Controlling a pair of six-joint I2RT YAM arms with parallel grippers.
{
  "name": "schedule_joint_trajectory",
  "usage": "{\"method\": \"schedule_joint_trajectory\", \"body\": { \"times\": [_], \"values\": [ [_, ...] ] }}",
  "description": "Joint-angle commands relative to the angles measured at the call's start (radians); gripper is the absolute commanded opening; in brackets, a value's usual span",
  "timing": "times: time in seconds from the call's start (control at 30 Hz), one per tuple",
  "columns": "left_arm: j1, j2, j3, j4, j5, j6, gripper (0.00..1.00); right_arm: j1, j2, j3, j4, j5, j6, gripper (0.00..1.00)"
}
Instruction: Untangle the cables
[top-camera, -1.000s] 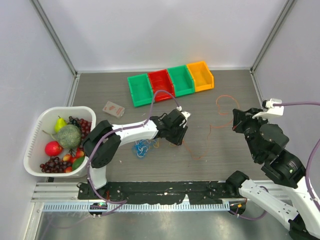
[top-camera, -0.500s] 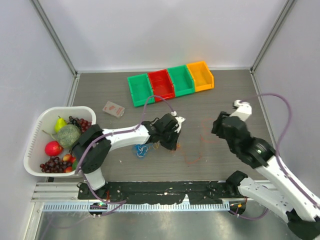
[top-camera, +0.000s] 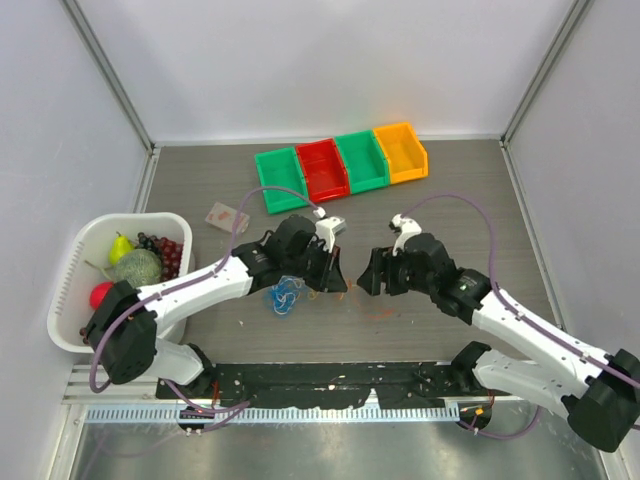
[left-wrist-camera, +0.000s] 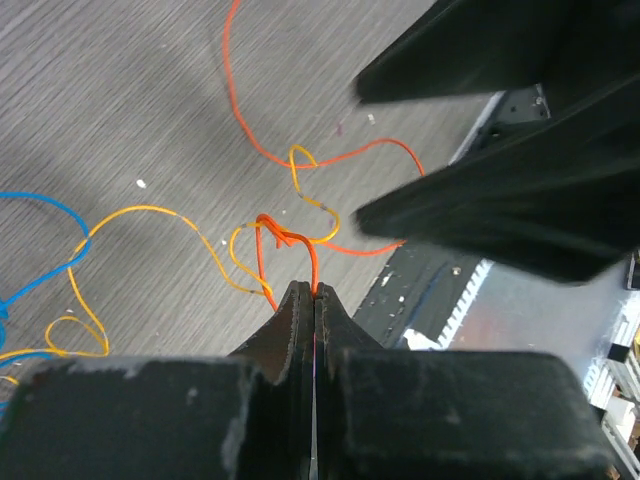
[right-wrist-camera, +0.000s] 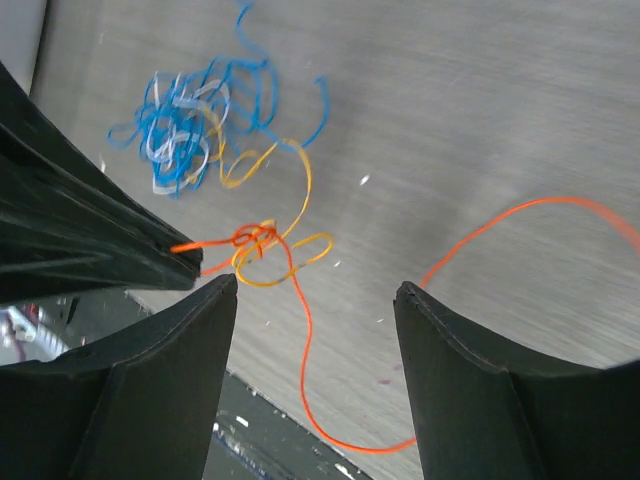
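Observation:
The cables lie near the table's front centre. A blue cable (top-camera: 285, 295) is bunched in a tangle (right-wrist-camera: 190, 130) with whitish strands in it. A yellow cable (left-wrist-camera: 150, 210) loops out of the tangle and knots with an orange cable (left-wrist-camera: 290, 235) (right-wrist-camera: 255, 240). My left gripper (left-wrist-camera: 314, 290) (top-camera: 338, 285) is shut on the orange cable just beside the knot. My right gripper (right-wrist-camera: 315, 290) (top-camera: 368, 282) faces it, open, a little above the table. A free stretch of the orange cable (right-wrist-camera: 305, 340) runs below, between its fingers, untouched.
Four bins stand at the back: green (top-camera: 278, 178), red (top-camera: 322, 168), green (top-camera: 360, 160), orange (top-camera: 401, 152). A white basket (top-camera: 135, 218) of fruit sits at the left, with a small packet (top-camera: 226, 217) beside it. The black base rail (top-camera: 330, 378) runs along the near edge.
My right arm swung in from the far right to the centre and its gripper opened. My left gripper shut on the orange cable, which gathered toward the centre.

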Motion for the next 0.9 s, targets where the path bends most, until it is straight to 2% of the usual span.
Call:
{"method": "schedule_joint_trajectory", "body": {
  "times": [0.0, 0.1, 0.2, 0.3, 0.43, 0.6, 0.77, 0.83, 0.87],
  "values": [
    [0.006, -0.062, 0.008, 0.047, 0.057, -0.023, 0.00, 0.056, 0.020, -0.092, 0.302, -0.178, 0.000, 0.69],
    [0.008, -0.071, 0.020, 0.043, 0.082, -0.036, 0.00, 0.096, 0.008, -0.137, 0.377, -0.085, 0.004, 0.69],
    [0.008, -0.091, 0.019, 0.048, 0.092, -0.047, 0.00, 0.110, -0.024, -0.192, 0.460, -0.077, 0.023, 0.69],
    [0.011, -0.106, 0.017, 0.054, 0.103, -0.066, 0.00, 0.133, -0.085, -0.264, 0.569, -0.006, 0.069, 0.69],
    [0.014, -0.123, -0.001, 0.131, 0.151, -0.122, 0.00, 0.146, -0.141, -0.350, 0.696, 0.071, 0.095, 0.69],
    [0.014, -0.132, -0.023, 0.212, 0.200, -0.191, 0.00, 0.166, -0.118, -0.408, 0.893, 0.104, 0.128, 0.69],
    [0.014, -0.155, -0.029, 0.246, 0.214, -0.221, 0.00, 0.196, -0.104, -0.430, 0.948, 0.259, 0.159, 0.69],
    [0.014, -0.175, -0.023, 0.243, 0.211, -0.236, 0.00, 0.199, -0.064, -0.422, 0.928, 0.353, 0.168, 0.69],
    [0.014, -0.193, -0.011, 0.222, 0.197, -0.237, 0.00, 0.200, -0.038, -0.416, 0.875, 0.477, 0.173, 0.68]
  ]
}}
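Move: The orange-yellow knot hangs from the left hand's shut fingers, about 2 cm to their right, 1 cm ahead and 2 cm below. From the open right hand, the knot is some 4 cm left, level fore and aft, about 3 cm lower; the left fingertips are about 6 cm left and 1 cm back, roughly level in height. The blue-white tangle lies about 19 cm left, level fore and aft, 11 cm below. The open right hand dips left towards the knot, then rises as the left lifts orange about 7 cm. ##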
